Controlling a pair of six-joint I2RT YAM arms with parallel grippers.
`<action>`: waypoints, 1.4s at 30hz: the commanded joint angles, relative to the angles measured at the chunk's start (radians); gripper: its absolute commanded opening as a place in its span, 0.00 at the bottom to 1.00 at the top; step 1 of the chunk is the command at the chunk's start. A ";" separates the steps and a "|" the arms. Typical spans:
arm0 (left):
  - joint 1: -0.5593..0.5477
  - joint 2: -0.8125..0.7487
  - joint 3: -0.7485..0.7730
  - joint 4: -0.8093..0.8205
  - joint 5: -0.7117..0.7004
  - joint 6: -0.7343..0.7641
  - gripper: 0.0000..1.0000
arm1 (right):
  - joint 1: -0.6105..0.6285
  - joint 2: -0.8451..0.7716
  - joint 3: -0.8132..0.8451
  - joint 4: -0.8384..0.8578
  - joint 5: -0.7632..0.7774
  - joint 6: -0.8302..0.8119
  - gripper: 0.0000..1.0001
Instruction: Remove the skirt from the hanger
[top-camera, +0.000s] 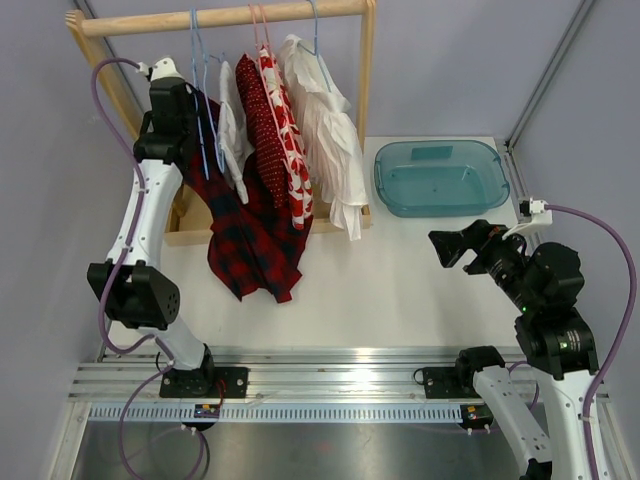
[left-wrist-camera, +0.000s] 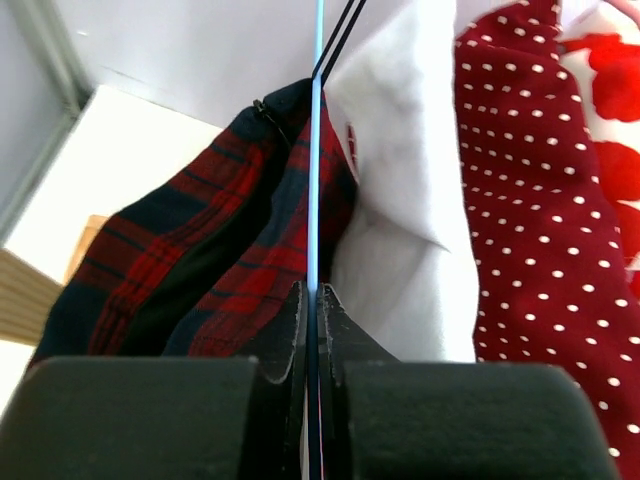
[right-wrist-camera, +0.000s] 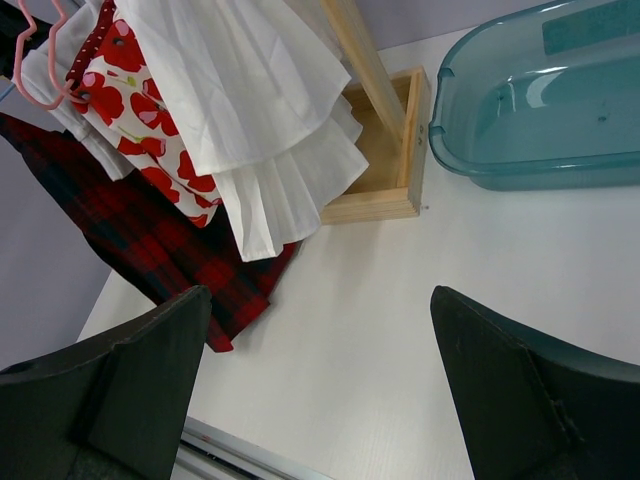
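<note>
A red and dark plaid skirt (top-camera: 250, 240) hangs from a thin blue wire hanger (top-camera: 205, 115) at the left end of the wooden rack, its hem down on the table. My left gripper (top-camera: 197, 112) is raised beside it. In the left wrist view, this left gripper (left-wrist-camera: 313, 295) is shut on the blue hanger (left-wrist-camera: 316, 150), with the plaid skirt (left-wrist-camera: 200, 270) just beyond the fingers. My right gripper (top-camera: 455, 247) hovers open over the table at the right, holding nothing. In the right wrist view the right gripper (right-wrist-camera: 320, 295) is well apart from the skirt (right-wrist-camera: 150, 250).
On the same wooden rail (top-camera: 220, 18) hang a white top (top-camera: 232, 130), a red dotted garment (top-camera: 265, 120), a red-flowered one (top-camera: 292, 150) and a white pleated one (top-camera: 325, 130). A teal plastic tub (top-camera: 440, 178) sits at the back right. The rack's wooden base (right-wrist-camera: 385, 165) lies between them.
</note>
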 joint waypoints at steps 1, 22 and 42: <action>0.019 -0.091 -0.036 0.018 -0.113 0.038 0.00 | 0.011 0.013 0.017 0.033 -0.003 -0.009 0.99; 0.210 -0.222 -0.113 0.023 0.059 -0.042 0.99 | 0.012 0.026 0.041 0.012 -0.017 -0.009 0.99; 0.101 -0.311 0.157 -0.155 0.008 -0.044 0.97 | 0.020 -0.011 0.024 0.021 -0.016 -0.004 1.00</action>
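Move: My left hand is already shut on the lower bar of the leftmost blue hanger. The free stretch of rail I'm taking the hanger to lies about 12 cm left of this hand, some 18 cm above and roughly 2 cm farther out. The plaid skirt's middle hangs about 8 cm right, 4 cm back and 17 cm lower; the white garment is 6 cm right and level fore and aft, 6 cm lower. From my idle right hand, that stretch is about 64 cm left, 32 cm ahead and 19 cm up. Keeping its pinch, my left hand drags the hanger leftward about 10 cm and back 5 cm, away from the white garment, turning some 15 degrees counter-clockwise. There my fingers spread wide and let go of the bar; then I back off 7 cm and climb some 15 cm towards rail height, drifting right near the end as the fingertips tilt up. ##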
